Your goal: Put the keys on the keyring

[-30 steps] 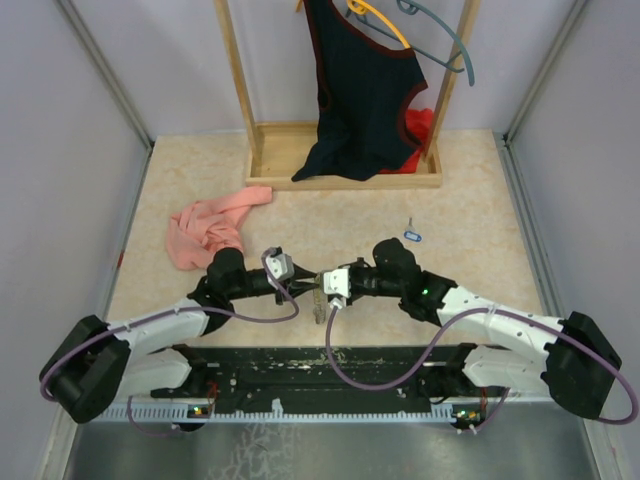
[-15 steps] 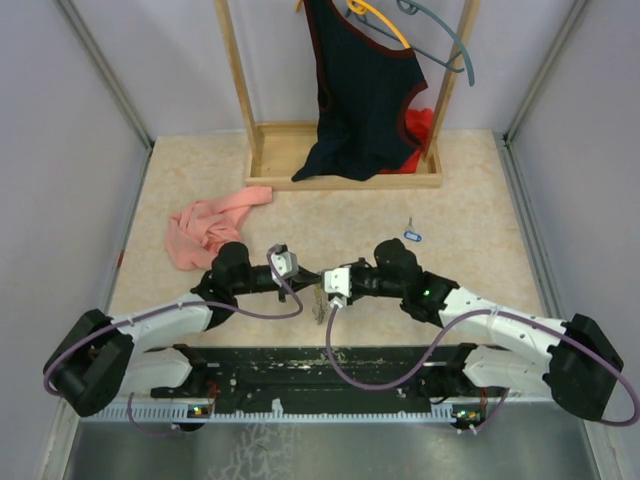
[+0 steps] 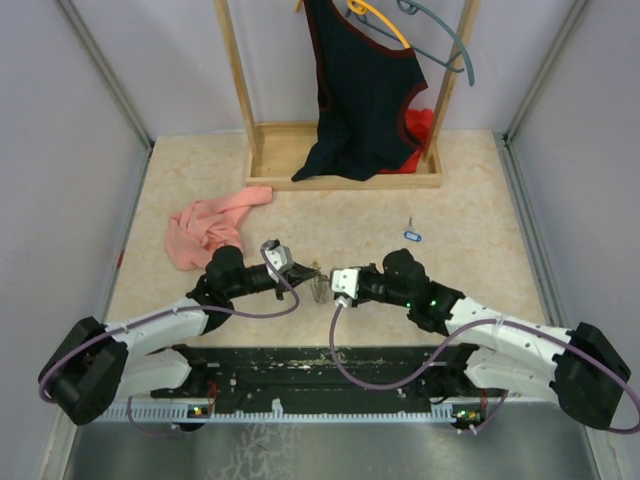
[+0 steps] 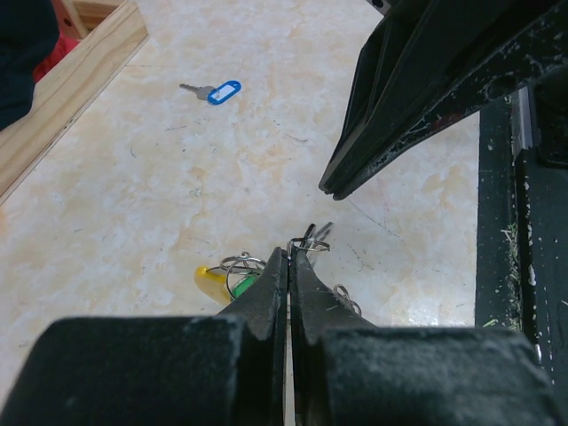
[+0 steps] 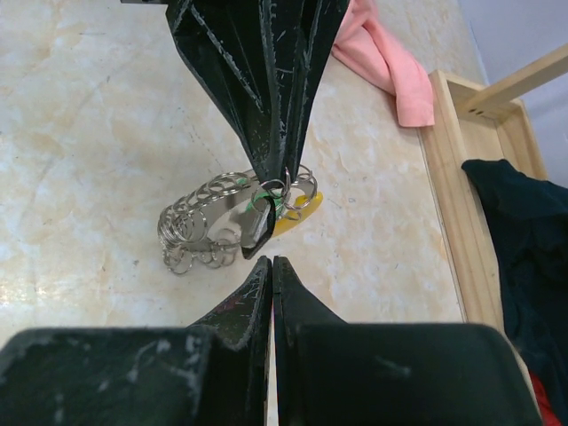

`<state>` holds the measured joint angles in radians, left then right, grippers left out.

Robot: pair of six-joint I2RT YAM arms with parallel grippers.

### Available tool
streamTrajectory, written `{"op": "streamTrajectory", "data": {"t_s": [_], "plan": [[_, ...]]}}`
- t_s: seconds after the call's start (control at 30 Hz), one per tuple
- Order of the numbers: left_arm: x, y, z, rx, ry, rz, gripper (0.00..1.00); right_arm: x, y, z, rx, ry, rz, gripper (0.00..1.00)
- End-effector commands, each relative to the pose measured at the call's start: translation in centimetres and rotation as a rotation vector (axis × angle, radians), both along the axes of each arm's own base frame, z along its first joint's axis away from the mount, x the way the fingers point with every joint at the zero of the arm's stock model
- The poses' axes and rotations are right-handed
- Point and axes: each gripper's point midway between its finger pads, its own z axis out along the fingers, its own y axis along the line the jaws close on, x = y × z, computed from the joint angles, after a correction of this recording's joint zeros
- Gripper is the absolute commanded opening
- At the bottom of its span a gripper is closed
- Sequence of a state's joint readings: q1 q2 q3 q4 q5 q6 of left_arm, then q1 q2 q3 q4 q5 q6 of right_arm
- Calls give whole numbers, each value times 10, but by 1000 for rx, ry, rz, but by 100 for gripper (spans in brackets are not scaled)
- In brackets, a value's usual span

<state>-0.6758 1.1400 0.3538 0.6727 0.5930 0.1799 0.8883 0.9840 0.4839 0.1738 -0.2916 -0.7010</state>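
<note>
My left gripper (image 3: 312, 269) is shut on the keyring (image 3: 319, 287), a bunch of thin wire loops with a yellow piece (image 5: 298, 211) and a green key head (image 4: 238, 284). In the right wrist view the left fingertips (image 5: 269, 169) pinch a small loop while the bunch (image 5: 202, 228) hangs in the air. My right gripper (image 3: 334, 281) is shut and empty, its tips (image 5: 272, 263) just short of the bunch. A blue-headed key (image 3: 412, 236) lies alone on the table to the far right; it also shows in the left wrist view (image 4: 218, 91).
A pink cloth (image 3: 205, 228) lies behind the left arm. A wooden rack (image 3: 268, 160) at the back holds a dark garment (image 3: 362, 90) and hangers (image 3: 440, 40). The black table edge (image 3: 320, 365) runs along the near side.
My right gripper has moved slightly to the right, still close to the keyring. My left gripper has closed on the bunch.
</note>
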Motion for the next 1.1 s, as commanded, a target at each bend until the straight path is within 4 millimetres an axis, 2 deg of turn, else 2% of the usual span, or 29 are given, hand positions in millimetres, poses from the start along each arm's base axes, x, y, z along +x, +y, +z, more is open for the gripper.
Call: {"op": "streamTrajectory", "data": {"t_s": [0.0, 0.27, 0.63, 0.73, 1.07], "plan": [[2, -1, 20, -63, -22, 10, 1, 3, 10, 12, 50, -10, 11, 0], [2, -2, 23, -75, -14, 12, 1, 3, 5, 28, 138, -39, -23, 0], [4, -1, 24, -88, 25, 35, 1, -4, 30, 47, 234, -37, 82, 26], [4, -1, 26, -96, 35, 42, 1, -3, 35, 47, 257, -36, 88, 29], [4, -3, 30, -127, 61, 46, 1, 3, 41, 33, 243, -14, 77, 29]]}}
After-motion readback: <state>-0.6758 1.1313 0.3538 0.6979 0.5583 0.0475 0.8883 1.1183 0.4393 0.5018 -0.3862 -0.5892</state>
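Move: The keyring's metal clasp hangs at the left hand's shut fingertips, roughly 1 cm below and 1 cm to the right of that hand point. From the right hand, the clasp is about 4 cm left, 1 cm ahead and nearly level. The yellow tag hangs some 6 cm left, 3 cm ahead and 4 cm below the right hand. The blue-tagged key lies on the table roughly 19 cm right, 10 cm ahead and 12 cm below it. Right hand opens its fingers about a quarter and reaches some 3 cm left around the left-held keyring clasp. ##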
